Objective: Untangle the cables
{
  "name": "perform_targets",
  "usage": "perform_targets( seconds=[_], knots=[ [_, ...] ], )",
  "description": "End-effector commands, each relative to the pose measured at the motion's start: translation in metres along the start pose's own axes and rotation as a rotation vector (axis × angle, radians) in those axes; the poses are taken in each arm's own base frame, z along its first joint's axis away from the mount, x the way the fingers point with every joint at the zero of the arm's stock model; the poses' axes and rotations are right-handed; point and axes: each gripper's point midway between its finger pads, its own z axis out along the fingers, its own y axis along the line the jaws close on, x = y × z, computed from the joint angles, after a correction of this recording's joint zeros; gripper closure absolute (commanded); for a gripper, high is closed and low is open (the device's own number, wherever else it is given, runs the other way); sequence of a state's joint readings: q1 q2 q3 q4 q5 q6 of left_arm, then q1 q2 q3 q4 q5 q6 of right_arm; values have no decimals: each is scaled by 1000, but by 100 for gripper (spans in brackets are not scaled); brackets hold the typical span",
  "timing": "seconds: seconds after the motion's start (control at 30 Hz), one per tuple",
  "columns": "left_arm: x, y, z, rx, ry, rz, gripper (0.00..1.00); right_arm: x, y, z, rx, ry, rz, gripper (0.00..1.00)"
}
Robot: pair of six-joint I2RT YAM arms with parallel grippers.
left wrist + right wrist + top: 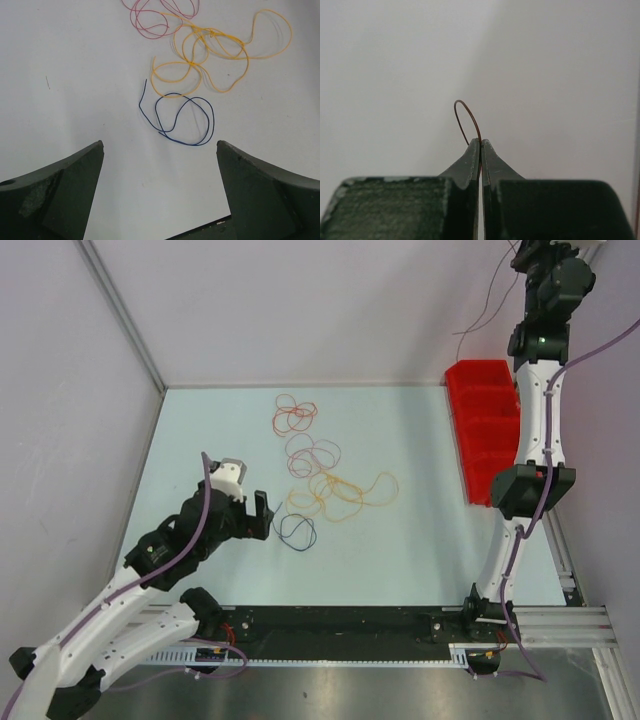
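Several thin cables lie in loops on the pale table: red (295, 415) at the back, pinkish-brown (313, 455), orange-yellow (345, 492) and dark blue (297, 530) nearest. My left gripper (245, 502) hovers well above the table, just left of the blue cable (185, 120). Its jaws (160, 146) are open and empty, with the orange-yellow loops (220, 50) beyond. My right gripper (522, 254) is raised high at the back right. There my right gripper (480, 142) is shut on a brown cable (465, 111), whose short end curls above the tips. The rest of this cable (487, 310) hangs down.
A red compartmented bin (485, 430) stands along the table's right side, partly behind the right arm. White walls close in the left and back. A black rail (330, 625) runs along the near edge.
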State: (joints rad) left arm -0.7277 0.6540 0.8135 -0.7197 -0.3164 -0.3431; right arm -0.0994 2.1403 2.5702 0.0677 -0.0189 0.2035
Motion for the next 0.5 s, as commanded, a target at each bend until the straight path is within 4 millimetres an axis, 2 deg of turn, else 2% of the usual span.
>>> perform_targets(
  seconds=[0.0,0.37,0.4,0.43,0.47],
  knots=[
    [-3,3,5,-32,-13,-27,0,-92,2,0,-9,-316,46,100],
    [-1,4,8,-48,3,-22,0,-125,-8,-6,30,-523,-46,100],
    [0,5,8,-50,5,-22,0,-126,-8,-7,34,-523,-54,100],
    [-1,5,9,-54,5,-23,0,-112,-14,-4,48,-491,-71,100],
    [0,5,9,-54,6,-21,0,-109,-13,-4,40,-490,-83,100]
  ],
)
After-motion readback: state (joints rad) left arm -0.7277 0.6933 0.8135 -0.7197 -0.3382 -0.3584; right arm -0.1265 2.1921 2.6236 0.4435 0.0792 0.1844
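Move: The right hand is high up with the dark cable already in its shut fingers. The red bin's middle lies about 16 cm back towards the base, 5 cm to its right and 55 cm below. The yellow cable is roughly 31 cm back and 33 cm left of this hand, the pink cable 20 cm back and 41 cm left, both some 57 cm below. From the idle left hand, the bin is about 23 cm ahead, 54 cm right and 19 cm below. Upward first and foremost, by about 7 cm, the right hand draws the dark cable higher above the table while easing back some 4 cm and right about 3 cm. Its wrist tips the already raised fingers further up, some 20 degrees, and the shut fingers keep their pinch on the cable. ##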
